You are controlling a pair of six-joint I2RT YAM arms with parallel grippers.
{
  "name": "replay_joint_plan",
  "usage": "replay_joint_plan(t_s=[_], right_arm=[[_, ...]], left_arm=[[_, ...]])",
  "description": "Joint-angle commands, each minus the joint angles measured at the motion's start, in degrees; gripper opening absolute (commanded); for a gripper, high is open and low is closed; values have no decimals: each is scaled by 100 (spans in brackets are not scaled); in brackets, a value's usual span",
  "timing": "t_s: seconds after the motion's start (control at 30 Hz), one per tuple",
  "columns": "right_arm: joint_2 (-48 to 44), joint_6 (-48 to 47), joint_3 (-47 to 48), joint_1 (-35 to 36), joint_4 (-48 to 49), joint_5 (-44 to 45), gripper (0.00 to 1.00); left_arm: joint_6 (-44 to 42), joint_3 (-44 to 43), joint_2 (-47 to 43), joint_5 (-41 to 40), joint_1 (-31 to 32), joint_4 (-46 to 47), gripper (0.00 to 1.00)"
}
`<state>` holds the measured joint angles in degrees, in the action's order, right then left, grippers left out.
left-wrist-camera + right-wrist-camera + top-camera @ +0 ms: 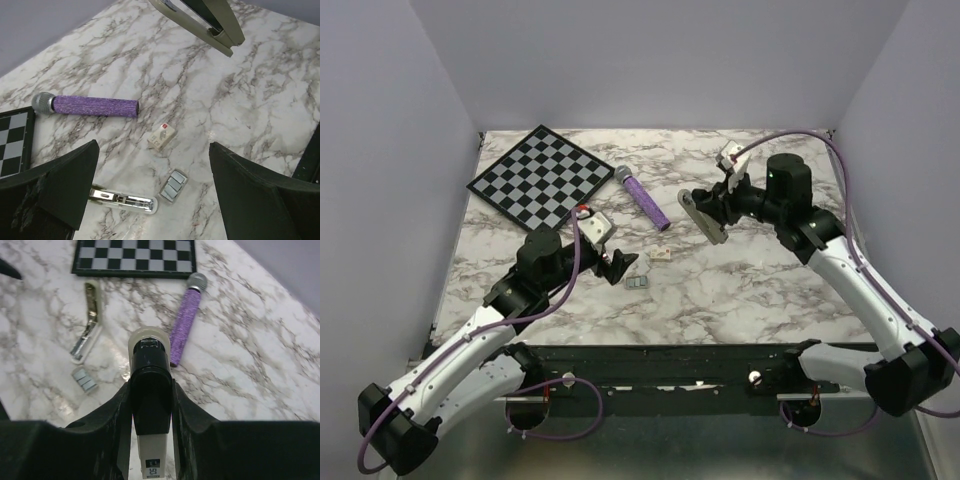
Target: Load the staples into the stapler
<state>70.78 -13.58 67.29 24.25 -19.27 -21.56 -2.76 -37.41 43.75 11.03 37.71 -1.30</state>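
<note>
My right gripper (151, 390) is shut on a beige and black stapler (149, 347), holding it above the table at the back right (705, 215). A second, white stapler (125, 201) lies on the marble with its metal channel showing, just beside my left finger (70, 185). The staples (174, 186), a small silver-grey block, lie right of it, also seen in the top view (637, 283) and right wrist view (84, 379). My left gripper (153, 155) hangs wide open above them, holding nothing.
A small cream box (161, 136) lies just beyond the staples. A purple glitter microphone (642, 197) lies mid-table, and a chessboard (542, 175) sits at the back left. Grey walls enclose the table on three sides.
</note>
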Motion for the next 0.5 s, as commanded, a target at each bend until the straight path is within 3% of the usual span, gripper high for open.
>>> replay_joint_plan(t_s=[0.0, 0.2, 0.47], right_arm=[[-890, -311, -609, 237, 879, -1551, 1], [-1567, -294, -1086, 273, 1241, -2940, 1], [-1752, -267, -1358, 308, 1364, -3855, 1]], left_arm=[[83, -205, 107, 1137, -18, 305, 99], [583, -416, 538, 2620, -18, 945, 99], [786, -952, 1197, 3492, 113, 1396, 99]])
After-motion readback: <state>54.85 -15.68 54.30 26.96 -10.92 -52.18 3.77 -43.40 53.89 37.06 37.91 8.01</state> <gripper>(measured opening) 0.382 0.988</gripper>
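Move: The black stapler hangs in the closed right fingers, some 21 cm to the right of the left hand, about 9 cm farther out and 2 cm higher. It is bound for the open left gripper, which lies about 21 cm left of the right hand and 11 cm back. On the table, 20-odd cm below, a small box is 8 cm ahead and 9 cm right of the left hand; the open pale stapler lies 7 cm ahead, 8 cm left. Swinging the still-gripped black stapler back towards the base by about 13 cm, with a little left and up, the right hand turns it some 30 degrees counter-clockwise towards the left gripper. The left hand comes to meet it, going right, then also rising, and drawing back about 4 cm as it turns clockwise, fingers kept wide open and not yet touching the stapler. ##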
